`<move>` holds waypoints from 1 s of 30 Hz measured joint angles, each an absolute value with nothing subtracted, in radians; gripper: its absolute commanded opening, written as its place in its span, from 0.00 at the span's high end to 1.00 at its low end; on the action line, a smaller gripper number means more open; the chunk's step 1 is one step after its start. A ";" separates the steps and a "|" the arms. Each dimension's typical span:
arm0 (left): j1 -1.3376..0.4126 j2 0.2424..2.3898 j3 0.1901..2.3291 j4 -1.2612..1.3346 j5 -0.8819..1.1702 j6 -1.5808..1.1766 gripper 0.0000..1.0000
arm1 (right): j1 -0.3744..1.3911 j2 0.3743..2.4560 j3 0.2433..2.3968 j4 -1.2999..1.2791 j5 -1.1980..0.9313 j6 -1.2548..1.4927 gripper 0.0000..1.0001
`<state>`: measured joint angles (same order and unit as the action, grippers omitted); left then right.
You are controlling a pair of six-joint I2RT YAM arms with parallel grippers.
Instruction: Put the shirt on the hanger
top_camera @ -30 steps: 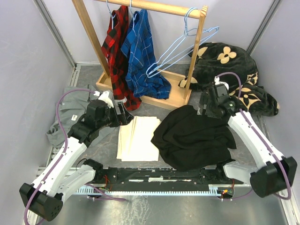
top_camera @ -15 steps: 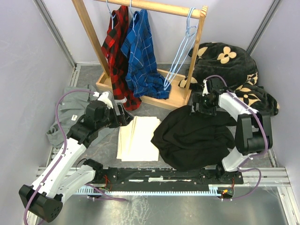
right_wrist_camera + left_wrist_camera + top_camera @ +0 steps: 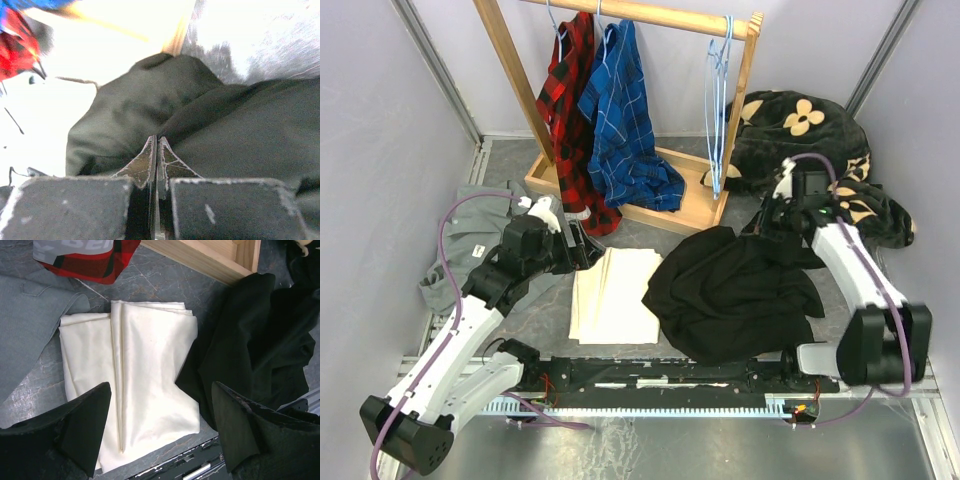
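Note:
The black shirt (image 3: 730, 295) lies crumpled on the table right of centre; it also fills the right of the left wrist view (image 3: 260, 340). Light-blue wire hangers (image 3: 718, 110) hang straight down from the right end of the wooden rack's bar. My right gripper (image 3: 772, 225) is shut at the shirt's far right edge. In the right wrist view its tips (image 3: 157, 140) press together just over a fold of the shirt (image 3: 225, 125), with no cloth visible between them. My left gripper (image 3: 588, 248) is open above a folded cream cloth (image 3: 140, 365), its jaws (image 3: 160, 395) empty.
The wooden rack (image 3: 692, 203) stands at the back with a red plaid shirt (image 3: 570, 110) and a blue plaid shirt (image 3: 620, 110) on it. A grey shirt (image 3: 470, 235) lies at the left. A black flowered blanket (image 3: 800, 125) is heaped at the back right.
My right gripper has closed and its arm has swung out and back near the shirt's far right edge. The hangers, swung out to the left a second ago, now hang straight. The left arm barely moved.

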<state>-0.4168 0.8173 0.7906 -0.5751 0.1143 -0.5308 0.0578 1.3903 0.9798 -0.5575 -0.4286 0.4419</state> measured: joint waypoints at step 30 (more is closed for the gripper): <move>-0.417 0.825 0.791 -0.566 0.117 -0.530 0.14 | 0.038 1.369 2.486 -1.070 0.215 0.325 1.00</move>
<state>-0.4168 0.8249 0.7906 -0.5655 0.1169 -0.5304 0.0380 1.3685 2.4859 -1.0698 0.2153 0.3252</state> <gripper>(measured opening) 0.855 0.006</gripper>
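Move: The right hand already pinches the black shirt at its far edge. The shirt's middle lies roughly 13 cm back, 2 cm left and 8 cm below that hand; the blue hangers hang about 10 cm ahead, 9 cm left and 27 cm higher. From the same hand, the patterned blanket is some 16 cm ahead, 16 cm right and 5 cm below. From the idle left hand, the shirt's middle is roughly 35 cm right, 6 cm back and 16 cm below. With its fingers kept shut on the black shirt's far edge, the right hand sweeps almost straight up by about 47 cm, drifting some 12 cm right, away from the rack's post, and a little back, and slows only near the top. On the way the wrist tips the fingers up from a steep downward slant to about level, some 60 degrees, while swinging clockwise, so the pinched edge is hoisted high over the right side in front of the patterned blanket. ##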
